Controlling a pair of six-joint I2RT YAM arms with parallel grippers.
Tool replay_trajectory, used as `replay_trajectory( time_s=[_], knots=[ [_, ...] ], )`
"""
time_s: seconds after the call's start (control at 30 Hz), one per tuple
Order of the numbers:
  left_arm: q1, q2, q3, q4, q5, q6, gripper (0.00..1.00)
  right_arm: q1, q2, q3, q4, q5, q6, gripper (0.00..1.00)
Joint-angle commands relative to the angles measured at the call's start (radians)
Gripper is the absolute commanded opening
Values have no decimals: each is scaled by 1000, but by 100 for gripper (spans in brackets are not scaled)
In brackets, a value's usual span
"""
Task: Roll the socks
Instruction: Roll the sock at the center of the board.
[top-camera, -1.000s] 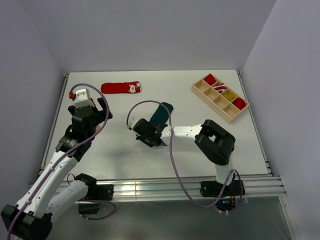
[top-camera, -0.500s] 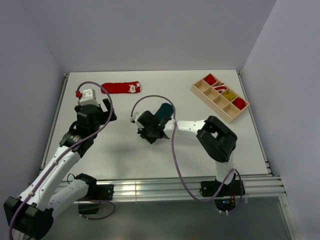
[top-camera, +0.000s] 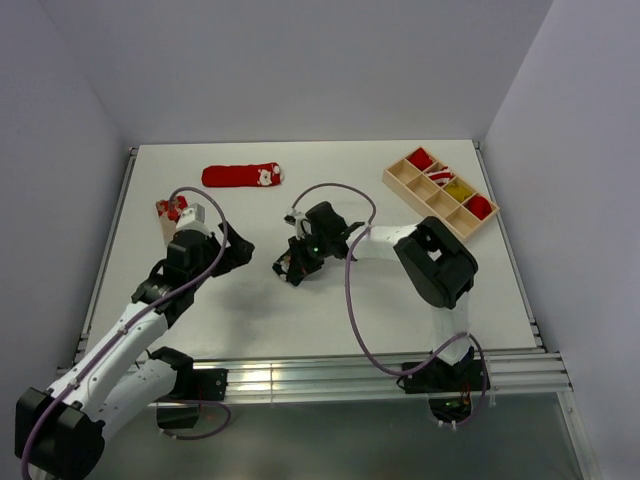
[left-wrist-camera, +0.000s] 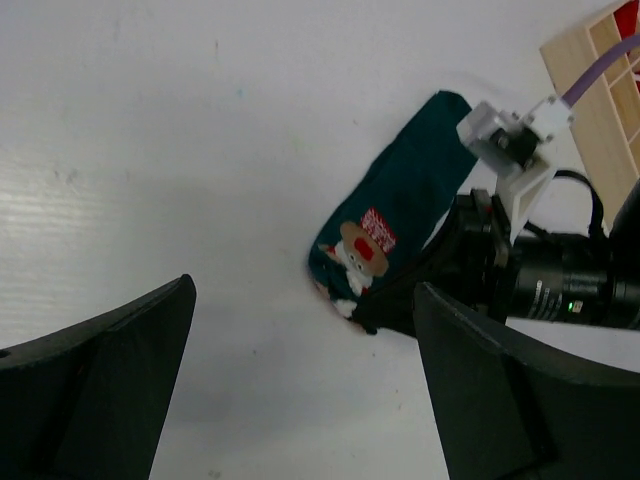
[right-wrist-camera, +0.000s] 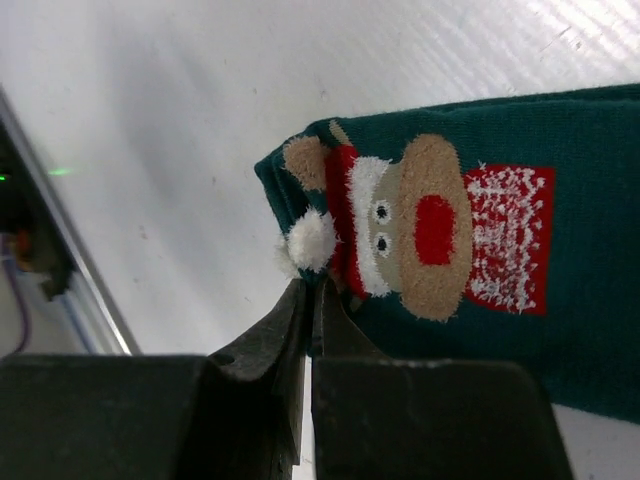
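A dark green sock (left-wrist-camera: 405, 200) lies flat mid-table, with a reindeer figure (right-wrist-camera: 400, 225) near its cuff. My right gripper (right-wrist-camera: 310, 295) is shut on the cuff's edge beside the white pompom. From above, the right gripper (top-camera: 298, 264) and its wrist cover most of this sock. My left gripper (left-wrist-camera: 300, 400) hangs open just left of the cuff with nothing between its fingers (left-wrist-camera: 100, 380); in the top view the left gripper (top-camera: 236, 254) points toward the right one. A red sock (top-camera: 242, 176) lies flat at the back.
A wooden compartment tray (top-camera: 425, 210) stands at the back right, holding rolled red and yellowish bundles. The right arm's purple cable (top-camera: 345, 290) loops over the table's middle. Grey walls close the table on three sides.
The right gripper has shut on the green sock's cuff and swung over the sock. The left arm has come forward and right, toward the cuff, still open.
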Motion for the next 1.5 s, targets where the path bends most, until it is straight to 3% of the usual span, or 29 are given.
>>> replay_trajectory(
  time_s=[0.0,0.13,0.3,0.4,0.53,0.93,1.47],
  knots=[
    [-24,10,-52,105,86,-123,95,-32,38,-16,112,-156,102,0],
    [-48,38,-104,169,94,-161,90,-76,95,-45,216,-260,232,0],
    [-74,100,-143,218,86,-198,82,-113,133,-38,235,-300,273,0],
    [-77,154,-153,220,78,-220,70,-129,156,-34,255,-328,312,0],
    [-79,212,-166,274,83,-226,63,-138,182,-21,252,-343,330,0],
    [-87,430,-129,324,109,-224,59,-138,182,-13,253,-351,338,0],
    [-97,541,-92,370,123,-223,57,-138,195,-7,278,-368,356,0]
  ],
)
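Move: The green sock's cuff end lies about 9 cm to the right of the left hand, 1 cm ahead and some 15 cm below; from it the sock runs away forward and right. The right hand already pinches the near corner of this end, whose middle is about 2 cm ahead and 2 cm left of its fingertips. From the left hand, the tan sock lies about 16 cm left and 9 cm ahead, the red sock roughly 23 cm ahead and 3 cm left. The green sock's cuff end stays pinched in the shut right fingers, which roll it forward towards the toe by some 25 degrees, almost on the spot, then hold. The left hand sinks about 13 cm and goes 6 cm right towards that end, tipping down and half closing; low over the board, it finishes by sliding right and slightly forward, one finger close beside the pinched corner. ##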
